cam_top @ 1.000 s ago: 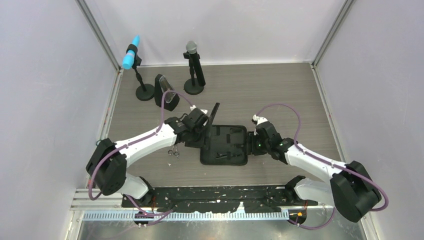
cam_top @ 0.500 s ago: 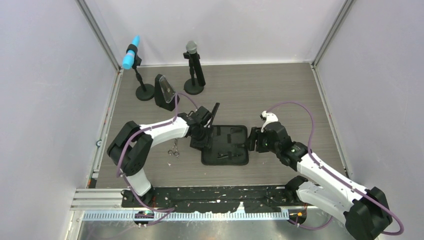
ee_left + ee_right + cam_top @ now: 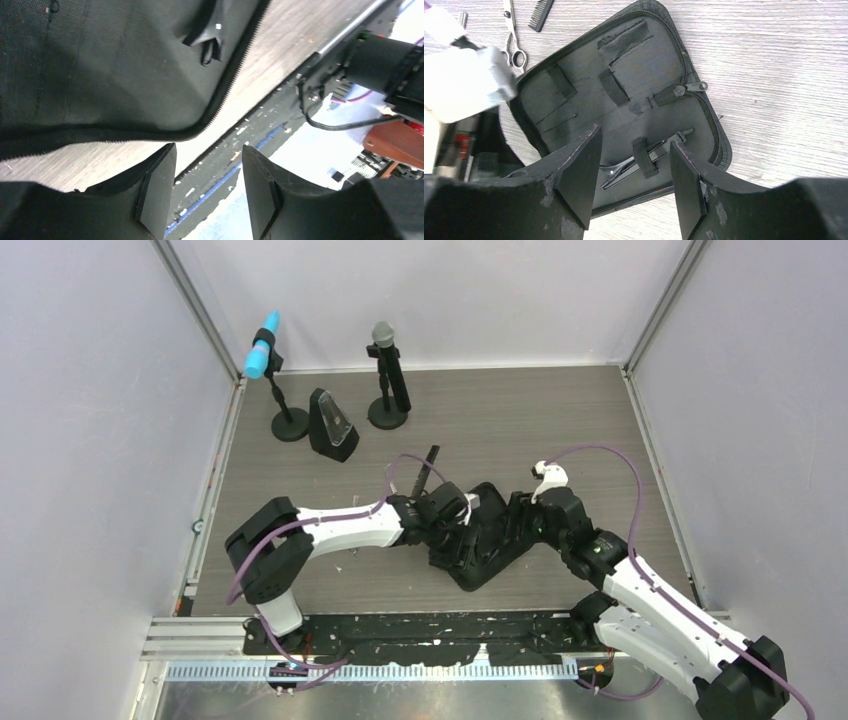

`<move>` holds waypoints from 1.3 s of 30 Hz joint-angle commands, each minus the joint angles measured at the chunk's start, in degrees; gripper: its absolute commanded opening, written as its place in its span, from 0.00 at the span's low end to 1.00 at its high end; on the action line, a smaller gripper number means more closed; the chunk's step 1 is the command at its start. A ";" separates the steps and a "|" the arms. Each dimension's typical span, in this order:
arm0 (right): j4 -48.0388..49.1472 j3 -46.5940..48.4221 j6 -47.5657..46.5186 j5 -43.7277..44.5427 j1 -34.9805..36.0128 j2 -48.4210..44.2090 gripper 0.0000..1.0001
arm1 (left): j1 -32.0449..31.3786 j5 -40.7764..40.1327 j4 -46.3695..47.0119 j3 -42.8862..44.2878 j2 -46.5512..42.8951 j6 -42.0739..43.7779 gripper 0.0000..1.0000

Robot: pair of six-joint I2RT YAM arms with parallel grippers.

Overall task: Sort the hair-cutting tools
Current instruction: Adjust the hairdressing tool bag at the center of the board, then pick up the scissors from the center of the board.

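Note:
The black zippered pouch [image 3: 624, 100] lies open in the right wrist view, with a black hair clip [image 3: 651, 154] tucked under an elastic strap inside it. Silver scissors [image 3: 513, 42] and the black comb [image 3: 541, 11] lie on the table beyond the pouch. My right gripper [image 3: 634, 137] hangs open above the clip, holding nothing. My left gripper [image 3: 207, 150] is open too, just past the pouch's zipper edge [image 3: 225, 95], nothing between its fingers. From above, both grippers, left [image 3: 455, 530] and right [image 3: 515, 525], meet over the skewed pouch [image 3: 480, 565]; the comb [image 3: 430, 462] lies behind it.
Two microphones on round black bases stand at the back left, one with a blue head [image 3: 262, 348] and one grey [image 3: 382, 338]. A black wedge-shaped stand [image 3: 332, 428] sits between them. The walls of the enclosure close in both sides.
The pouch has slid right and turned, and now lies skewed. My left arm has swept right across it. My right gripper has opened wider and shifted slightly right.

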 commanded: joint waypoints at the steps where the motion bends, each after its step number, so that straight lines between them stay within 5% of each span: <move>1: -1.28 1.66 -1.52 2.04 0.27 -1.70 0.61 | 0.70 1.92 4.90 -1.91 -7.75 -3.95 0.54; 9: 2.87 2.41 -0.75 -5.81 0.35 1.32 0.61 | 11.49 -11.83 -6.47 -9.54 -23.36 1.11 0.57; 15: 4.89 2.27 -0.19 -9.33 0.79 3.15 0.61 | 24.23 -25.54 -18.50 -9.29 -24.66 11.08 0.61; 26: 6.19 0.94 -0.99 -8.91 0.89 2.51 0.62 | 38.62 -26.21 -17.98 -3.33 -10.10 15.44 0.60; 39: 7.91 0.46 -1.93 -9.21 0.89 3.22 0.62 | 41.65 -19.09 -18.89 1.98 0.71 16.77 0.54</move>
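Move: The thinning scissors lie about 16 cm ahead of the left hand and 27 cm to its left, some 8 cm below. The other scissors stand about 13 cm to the right of them and 6 cm farther out, the comb 20 cm right and 14 cm out; the tool bag's middle is 12 cm ahead of the left hand, 8 cm right. From the right hand the thinning scissors are about 42 cm left and 6 cm ahead, 13 cm down. Towards the thinning scissors on the board goes the open left hand, leaving the bag's near corner: it lifts some 7 cm while swinging left and forward, then sinks about 10 cm as its rightward-slanting fingers turn to point down over the blades, still clear of them. The right hand, open above the bag, shifts about 3 cm left. ##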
